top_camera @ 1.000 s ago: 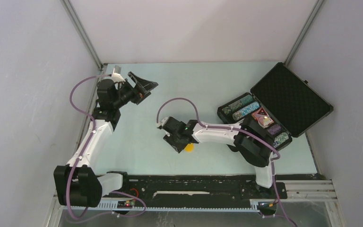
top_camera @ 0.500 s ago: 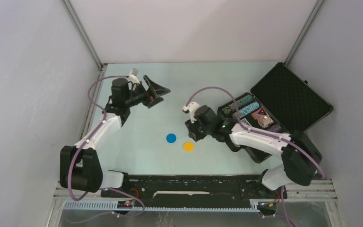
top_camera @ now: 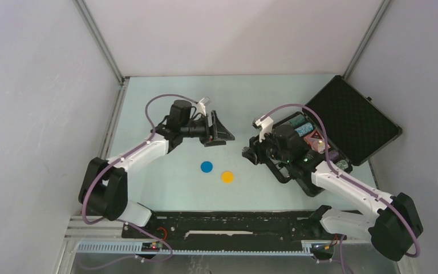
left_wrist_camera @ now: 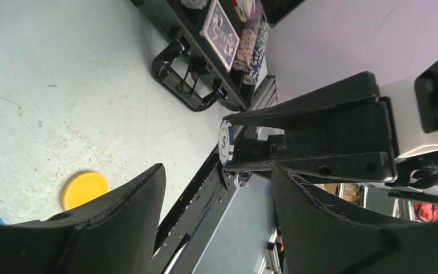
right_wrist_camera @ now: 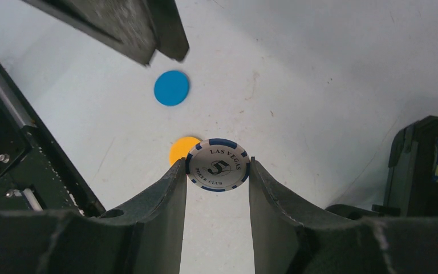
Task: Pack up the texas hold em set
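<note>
The black case (top_camera: pixel 358 117) lies open at the right, with rows of poker chips (top_camera: pixel 303 127) and a blue-backed card deck (left_wrist_camera: pixel 219 27) in its foam. My right gripper (right_wrist_camera: pixel 217 166) is shut on a white and blue poker chip (right_wrist_camera: pixel 217 165), held on edge above the table left of the case. My left gripper (top_camera: pixel 223 135) stands open and empty, pointing at that chip (left_wrist_camera: pixel 225 142) from a short gap away. Below both grippers, a blue disc (top_camera: pixel 206 166) and a yellow disc (top_camera: pixel 227 177) lie flat on the table.
The case's handle (left_wrist_camera: pixel 182 80) sticks out from its near side toward the table's middle. Grey walls close in the pale green table (top_camera: pixel 165 182) at the back, left and right. The black base rail (top_camera: pixel 234 225) runs along the near edge.
My right arm has pulled back from over the two discs toward the case, carrying the chip. My left arm has swung from the back left corner to the table's middle, facing the right gripper.
</note>
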Robot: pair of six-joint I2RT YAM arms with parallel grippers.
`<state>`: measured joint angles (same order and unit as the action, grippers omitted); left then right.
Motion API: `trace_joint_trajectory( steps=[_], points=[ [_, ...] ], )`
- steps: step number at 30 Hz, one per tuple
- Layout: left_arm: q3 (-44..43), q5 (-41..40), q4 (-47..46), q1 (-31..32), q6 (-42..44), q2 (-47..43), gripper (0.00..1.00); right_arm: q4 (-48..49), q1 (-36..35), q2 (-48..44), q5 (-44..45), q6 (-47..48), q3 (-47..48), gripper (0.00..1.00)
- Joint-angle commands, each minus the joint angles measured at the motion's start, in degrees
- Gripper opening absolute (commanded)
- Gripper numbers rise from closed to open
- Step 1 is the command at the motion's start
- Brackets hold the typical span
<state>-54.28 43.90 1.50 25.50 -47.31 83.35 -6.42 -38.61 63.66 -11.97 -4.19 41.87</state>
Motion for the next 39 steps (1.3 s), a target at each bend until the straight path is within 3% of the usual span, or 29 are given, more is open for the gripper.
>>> trace_joint_trajectory(
  steps=[1,15,25,29,39],
  points=[
    [-4.86,1.08,3.31,2.69,4.96,0.31,0.72,4.2,0.28,-1.68,-2.71,0.59,-0.11,0.46],
    [-7.87,-1.86,10.49,8.35,9.91,2.86,0.57,5.89,-2.08,0.11,-2.12,-0.2,-0.12,0.45],
    [-8.12,-1.22,10.63,9.02,9.96,3.41,0.51,7.97,-3.62,1.14,-1.24,-0.13,-0.07,0.45],
    [-9.54,-0.84,12.55,8.35,11.79,3.04,0.42,8.08,-4.02,1.62,-2.45,-0.07,-0.12,0.45],
    [-9.13,-2.12,13.09,6.64,11.55,2.1,0.46,7.91,-5.34,1.73,-1.74,0.33,-0.12,0.45]
  ],
)
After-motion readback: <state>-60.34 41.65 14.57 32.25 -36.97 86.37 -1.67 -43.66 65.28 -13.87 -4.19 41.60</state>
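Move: The right hand already holds the white-and-blue poker chip, about 15 cm above the table. From the open left hand that chip lies some 7 cm right, 3 cm back and 2 cm lower; the left gripper is correspondingly 7 cm left, 3 cm ahead and 2 cm above the right hand. On the table, about 17 cm below the left hand, the yellow chip lies 7 cm back with no sideways offset, the blue chip 4 cm back and 6 cm left. Still pinching the poker chip by its edges, the right hand carries it about 3 cm left and 2 cm back towards the left gripper. The left hand comes to meet it, back about 4 cm while going right and down by 2–3 cm, yawing some 10 degrees clockwise, then easing forward a centimetre; its fingers narrow from wide to about half open, with no touch on the chip visible. ##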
